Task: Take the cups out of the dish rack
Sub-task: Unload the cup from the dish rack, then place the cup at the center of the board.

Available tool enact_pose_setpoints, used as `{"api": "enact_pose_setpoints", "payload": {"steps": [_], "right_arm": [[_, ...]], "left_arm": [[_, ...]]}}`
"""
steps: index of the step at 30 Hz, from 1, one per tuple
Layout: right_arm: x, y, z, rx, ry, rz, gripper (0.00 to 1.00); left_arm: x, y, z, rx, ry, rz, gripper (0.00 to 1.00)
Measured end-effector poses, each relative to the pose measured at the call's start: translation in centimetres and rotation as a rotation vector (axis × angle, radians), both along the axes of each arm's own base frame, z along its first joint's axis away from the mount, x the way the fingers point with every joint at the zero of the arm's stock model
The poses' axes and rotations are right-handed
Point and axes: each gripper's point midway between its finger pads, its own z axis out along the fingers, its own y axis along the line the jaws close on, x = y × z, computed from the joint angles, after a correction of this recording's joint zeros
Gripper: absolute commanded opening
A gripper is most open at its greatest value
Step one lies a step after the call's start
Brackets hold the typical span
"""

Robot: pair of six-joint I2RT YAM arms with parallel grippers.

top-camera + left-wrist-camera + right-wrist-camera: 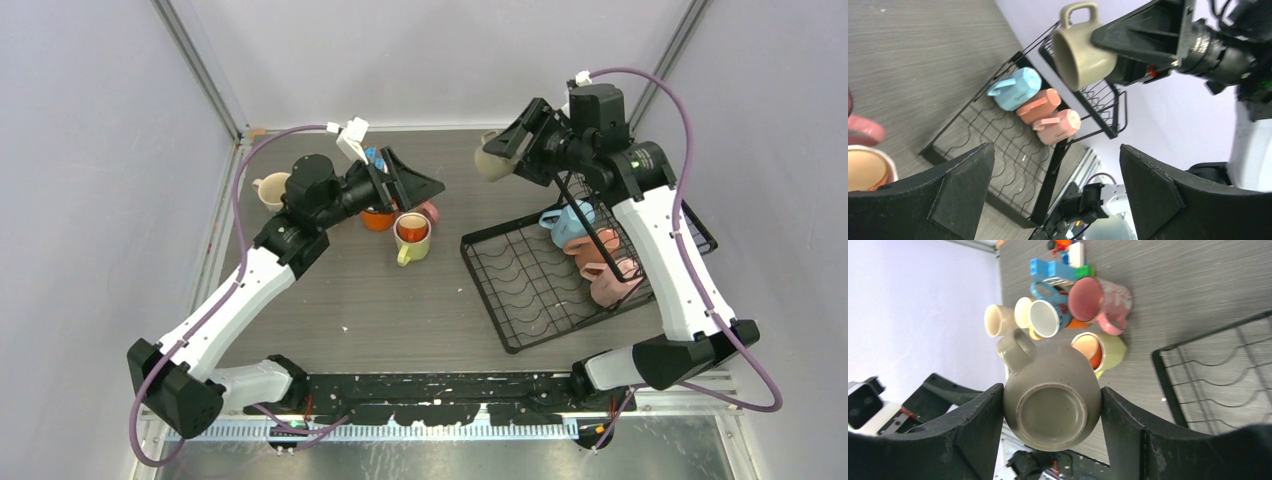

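Note:
The black wire dish rack (520, 300) lies at the right of the table. Three cups lie in a row in it: light blue (567, 222), salmon (590, 245) and pink (612, 283). My right gripper (505, 150) is raised above the rack's far left corner, shut on a grey-beige speckled cup (1050, 402). Its fingers press the cup's two sides, with the base toward the wrist camera and the handle up-left. My left gripper (415, 185) hangs open and holds nothing, over a cluster of cups on the table: lime (412, 235), orange (377, 218) and pink (428, 211).
A cream cup (272, 190) stands at the far left. A blue-and-white toy house (1058, 267) sits behind the cluster. The enclosure walls close in the back and both sides. Bare tabletop lies between the cluster and the rack.

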Motion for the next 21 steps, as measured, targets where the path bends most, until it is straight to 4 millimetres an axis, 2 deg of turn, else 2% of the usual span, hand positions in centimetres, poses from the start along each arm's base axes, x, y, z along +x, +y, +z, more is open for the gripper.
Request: {"api": "enact_pose_setpoints", "payload": {"steps": [3,10,21], "right_arm": [[0.2,2.0,0.3,0.091,0.002,0.039,0.40],[0.5,5.0,0.3,0.204,0.019,0.097,0.40],[0.2,7.6,0.1,0.306,0.042,0.156,0.40]], "left_arm": [[0.2,-0.7,0.8,-0.053,-0.007,-0.025,0.91],[0.5,-2.2,1.7,-0.150,0.003,-0.089,0.82],[1.1,-3.1,2.9,-0.237,0.010,-0.129,0.65]]}}
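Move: The beige cup, already in the right gripper, hangs about 15 cm to the right of the empty left gripper's hand point and 8 cm ahead, nearly level. Seen from the right hand, that left gripper is some 15 cm left and 8 cm back. On the table some 30 cm below the left hand, the yellow-green cup stands 9 cm ahead and 3 cm left; the pink cup, about 10 cm beyond it, stands 2 cm left of the hand. The beige cup is carried about 8 cm left through the air towards the left gripper, slowing as it nears; the right fingers keep their grip while that wrist turns some 20 degrees, swinging them more leftward. The left hand comes to meet it, moving right and up by about 3 cm each, tipping its fingers slightly upward and closing them by roughly a third, still short of the cup. ##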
